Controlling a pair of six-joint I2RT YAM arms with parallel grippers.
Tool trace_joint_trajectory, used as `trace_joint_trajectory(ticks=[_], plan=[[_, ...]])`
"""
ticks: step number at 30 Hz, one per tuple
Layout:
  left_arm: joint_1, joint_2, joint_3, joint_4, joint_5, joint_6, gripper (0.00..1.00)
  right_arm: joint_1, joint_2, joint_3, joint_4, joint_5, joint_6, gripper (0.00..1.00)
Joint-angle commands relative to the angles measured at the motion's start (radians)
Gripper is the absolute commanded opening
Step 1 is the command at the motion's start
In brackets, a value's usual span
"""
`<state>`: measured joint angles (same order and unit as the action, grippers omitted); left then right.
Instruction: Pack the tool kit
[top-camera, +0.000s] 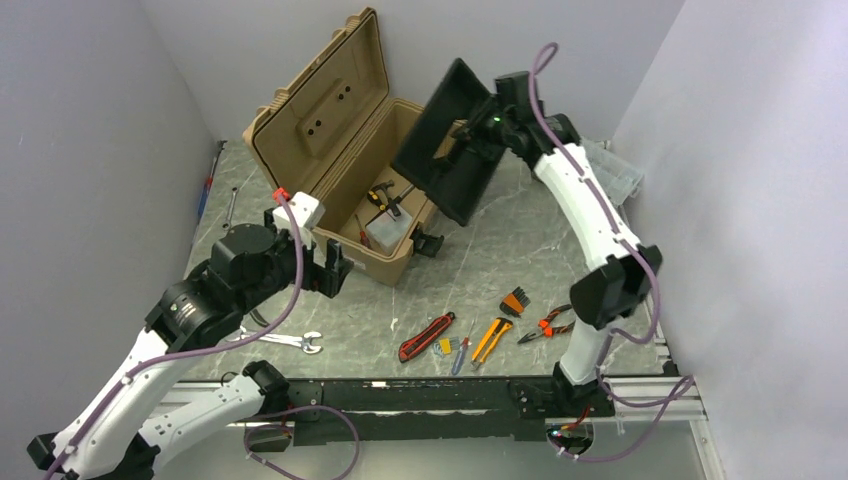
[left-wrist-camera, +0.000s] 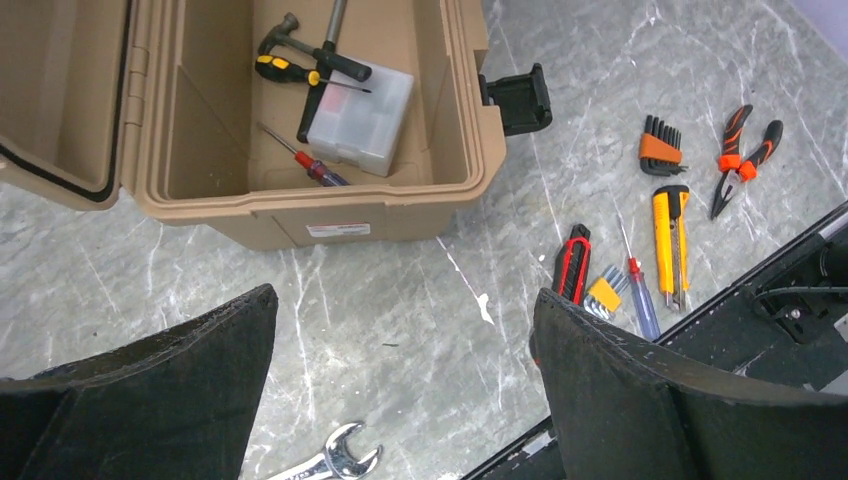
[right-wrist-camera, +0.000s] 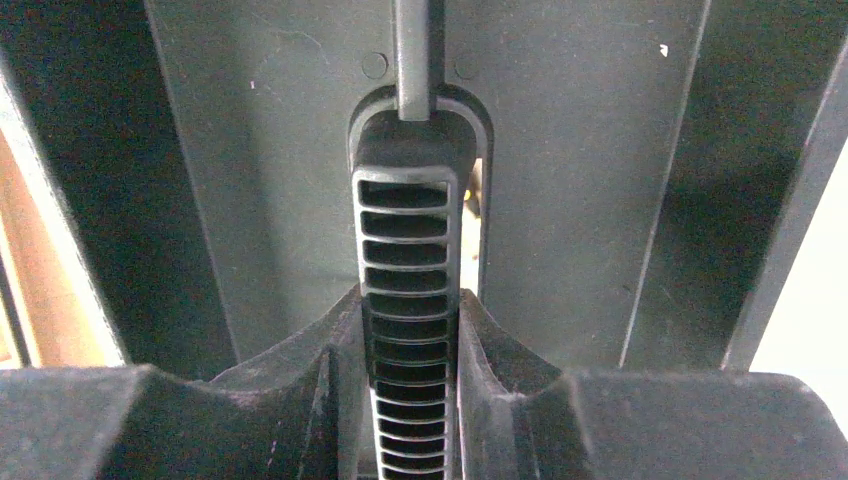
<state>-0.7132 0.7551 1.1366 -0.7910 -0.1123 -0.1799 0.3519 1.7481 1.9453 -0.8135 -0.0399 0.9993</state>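
Note:
The tan tool kit box (top-camera: 322, 112) stands open at the back of the table, lid raised. On its floor lie a hammer (left-wrist-camera: 322, 48), two screwdrivers and a small clear case (left-wrist-camera: 362, 118). My right gripper (top-camera: 472, 136) is shut on the ribbed handle (right-wrist-camera: 408, 230) of the black insert tray (top-camera: 447, 160), which hangs tilted above the box's right end. My left gripper (left-wrist-camera: 405, 300) is open over bare table just in front of the box, nothing between its fingers.
Near the front edge lie a red utility knife (top-camera: 427, 336), a yellow one (top-camera: 491, 339), pliers (top-camera: 548, 324), a hex key set (top-camera: 513, 301), a blue screwdriver (top-camera: 461, 352) and a wrench (top-camera: 285, 340). A screwdriver (top-camera: 207, 185) lies far left. A clear organiser (top-camera: 615, 170) sits behind the right arm.

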Motion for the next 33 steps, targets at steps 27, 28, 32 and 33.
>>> trace_joint_trajectory(ticks=[27,28,32,33], plan=[[-0.003,-0.102,0.001,-0.075,-0.115,-0.006,0.99,0.243,0.321,0.205,0.211,0.124,0.302,0.00],[-0.002,-0.102,0.000,-0.076,-0.116,-0.005,0.99,0.244,0.326,0.201,0.213,0.124,0.302,0.00],[-0.003,-0.106,-0.006,-0.077,-0.121,-0.001,0.99,0.252,0.353,0.199,0.223,0.139,0.313,0.00],[-0.003,-0.107,-0.007,-0.076,-0.122,0.000,0.99,0.251,0.365,0.202,0.226,0.139,0.317,0.00]])
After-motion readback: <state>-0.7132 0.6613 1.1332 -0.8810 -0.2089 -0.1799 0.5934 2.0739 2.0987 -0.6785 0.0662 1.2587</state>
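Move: The right hand already holds the black tray by its handle. The middle of the tool box's opening lies about 17 cm to its left, 3 cm ahead and 15 cm below; the open lid stands some 30 cm left and 5 cm ahead, roughly level. The clear case inside is 18 cm left, 4 cm back and 30 cm down; the open latch about 9 cm left and 12 cm back, 18 cm down. From the left hand the opening is 26 cm ahead, 8 cm right and 14 cm lower. Leftwards, fast at first and then easing, the right hand carries the tray about 14 cm over the tool box's opening, adding a sink of some 7 cm, mostly later on. The wrist rolls slightly, left side rising, and tips a little downward; the fingers keep their pinch on the handle. The left hand, open and empty, backs off a few centimetres to the left. ##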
